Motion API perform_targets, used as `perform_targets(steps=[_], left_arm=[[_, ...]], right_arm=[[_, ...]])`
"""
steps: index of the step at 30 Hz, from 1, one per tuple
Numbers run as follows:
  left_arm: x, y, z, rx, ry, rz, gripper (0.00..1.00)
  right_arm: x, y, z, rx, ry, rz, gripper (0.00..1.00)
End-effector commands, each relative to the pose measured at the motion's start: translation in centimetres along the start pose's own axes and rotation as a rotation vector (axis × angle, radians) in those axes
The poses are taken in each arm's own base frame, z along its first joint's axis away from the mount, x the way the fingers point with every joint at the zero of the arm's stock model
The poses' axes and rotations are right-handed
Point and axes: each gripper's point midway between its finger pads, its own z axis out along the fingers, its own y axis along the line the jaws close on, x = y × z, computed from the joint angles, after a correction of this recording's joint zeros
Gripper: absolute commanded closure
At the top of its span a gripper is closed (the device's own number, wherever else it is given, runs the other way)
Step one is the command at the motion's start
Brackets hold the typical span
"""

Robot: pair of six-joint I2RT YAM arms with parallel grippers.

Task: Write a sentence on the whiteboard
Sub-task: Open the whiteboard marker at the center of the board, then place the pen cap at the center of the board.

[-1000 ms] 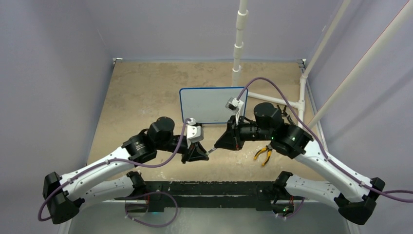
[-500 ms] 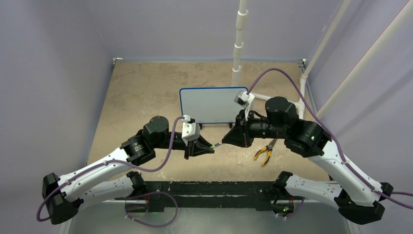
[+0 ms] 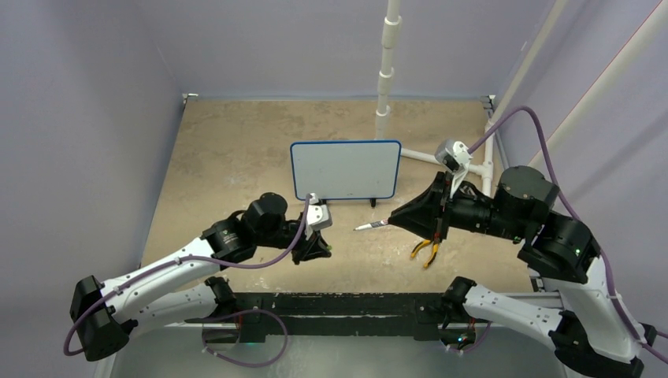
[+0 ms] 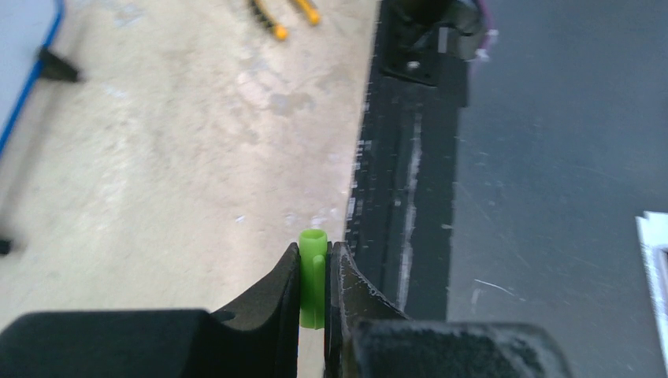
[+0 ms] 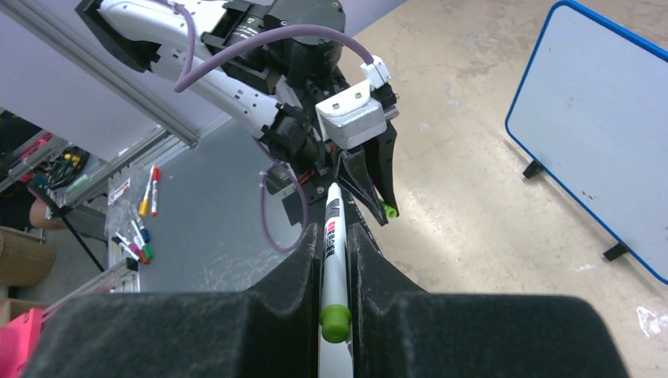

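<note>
The whiteboard [image 3: 345, 169], blue-framed on two black feet, stands upright mid-table; its face looks blank and no sentence shows. My right gripper [image 3: 395, 221] hovers in front of its right foot, shut on a white marker [image 3: 369, 226] whose bare tip points left. In the right wrist view the marker [image 5: 334, 260] runs between the jaws, green end cap nearest the camera, with the whiteboard [image 5: 599, 118] at right. My left gripper [image 3: 324, 247] is low, in front of the board's left corner, shut on the green cap [image 4: 313, 279]. A gap separates cap and marker tip.
Yellow-handled pliers [image 3: 428, 250] lie on the table under the right arm. White PVC pipes [image 3: 386, 71] rise behind the board and along the right side. A black strip [image 3: 339, 303] edges the near side. Several spare markers [image 5: 140, 224] lie off the table.
The two grippers were joined at the marker; the right arm has pulled back to the right with the marker while the left kept the cap and drew slightly left.
</note>
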Motion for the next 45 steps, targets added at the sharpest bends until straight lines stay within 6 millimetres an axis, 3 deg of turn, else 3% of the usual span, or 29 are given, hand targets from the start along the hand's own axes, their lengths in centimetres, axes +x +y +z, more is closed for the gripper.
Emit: perform_targets(steps=[1, 4, 7, 14, 19, 26, 28, 32, 36, 43, 45], left_arm=[[-1.9, 4.3, -1.7, -0.294, -0.052, -0.060, 1.00], [-2.1, 7.9, -3.3, -0.550, -0.129, -0.225, 1.00], [-0.1, 11.0, -4.8, -0.778, -0.190, -0.391, 1.00], [6.4, 15.0, -3.6, -0.959, -0.142, -0.527, 1.00], [9.2, 17.2, -4.0, -1.056, -0.112, -0.580, 1.00], [12.8, 18.7, -3.9, -1.079, -0.018, -0.633, 0.80], [13.4, 18.9, -4.1, -1.093, -0.002, -0.646, 0.70], [12.5, 18.6, -4.5, -1.086, -0.018, -0.659, 0.45], [9.0, 18.3, -6.4, -1.106, -0.031, -0.636, 0.29], [-0.4, 17.9, -10.0, -1.064, -0.119, -0.493, 0.22], [-2.2, 18.5, -11.0, -1.040, -0.099, -0.437, 0.21]], right_arm=[[1.7, -3.4, 1.0, 0.153, 0.037, 0.030, 1.00], [1.3, -6.0, 1.7, 0.264, -0.053, 0.038, 1.00], [2.0, -8.2, 2.7, 0.331, -0.134, 0.070, 1.00], [2.6, -10.8, 4.3, 0.354, -0.346, 0.133, 1.00], [3.4, -11.9, 5.1, 0.355, -0.405, 0.155, 1.00], [6.2, -15.0, 6.2, 0.456, -0.410, 0.159, 1.00], [6.5, -15.5, 6.5, 0.469, -0.408, 0.160, 1.00], [7.0, -15.7, 7.1, 0.469, -0.388, 0.156, 1.00], [6.4, -15.2, 7.4, 0.436, -0.408, 0.142, 1.00], [5.5, -14.4, 7.4, 0.386, -0.452, 0.127, 1.00], [5.3, -14.2, 7.8, 0.369, -0.457, 0.118, 1.00]])
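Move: At roughly 13 cm ahead of the left hand, 12 cm to its left and 16 cm below is the bare table spot for the green cap it holds. The whiteboard's middle is some 24 cm ahead of that hand, 5 cm to its right and 9 cm lower. From the right hand, still gripping the uncapped marker, the whiteboard is about 25 cm ahead, 6 cm left and 32 cm down; the yellow pliers are 7 cm ahead, 17 cm right and 40 cm below. Swinging forward and left while turning some 70 degrees counter-clockwise, the left hand lowers the cap to the table, opens wide to let go, then rises about 12 cm. The right hand keeps its grip on the marker and brings it down and forward towards the whiteboard, about 14 cm lower and 12 cm farther out, turning some 30 degrees clockwise. ##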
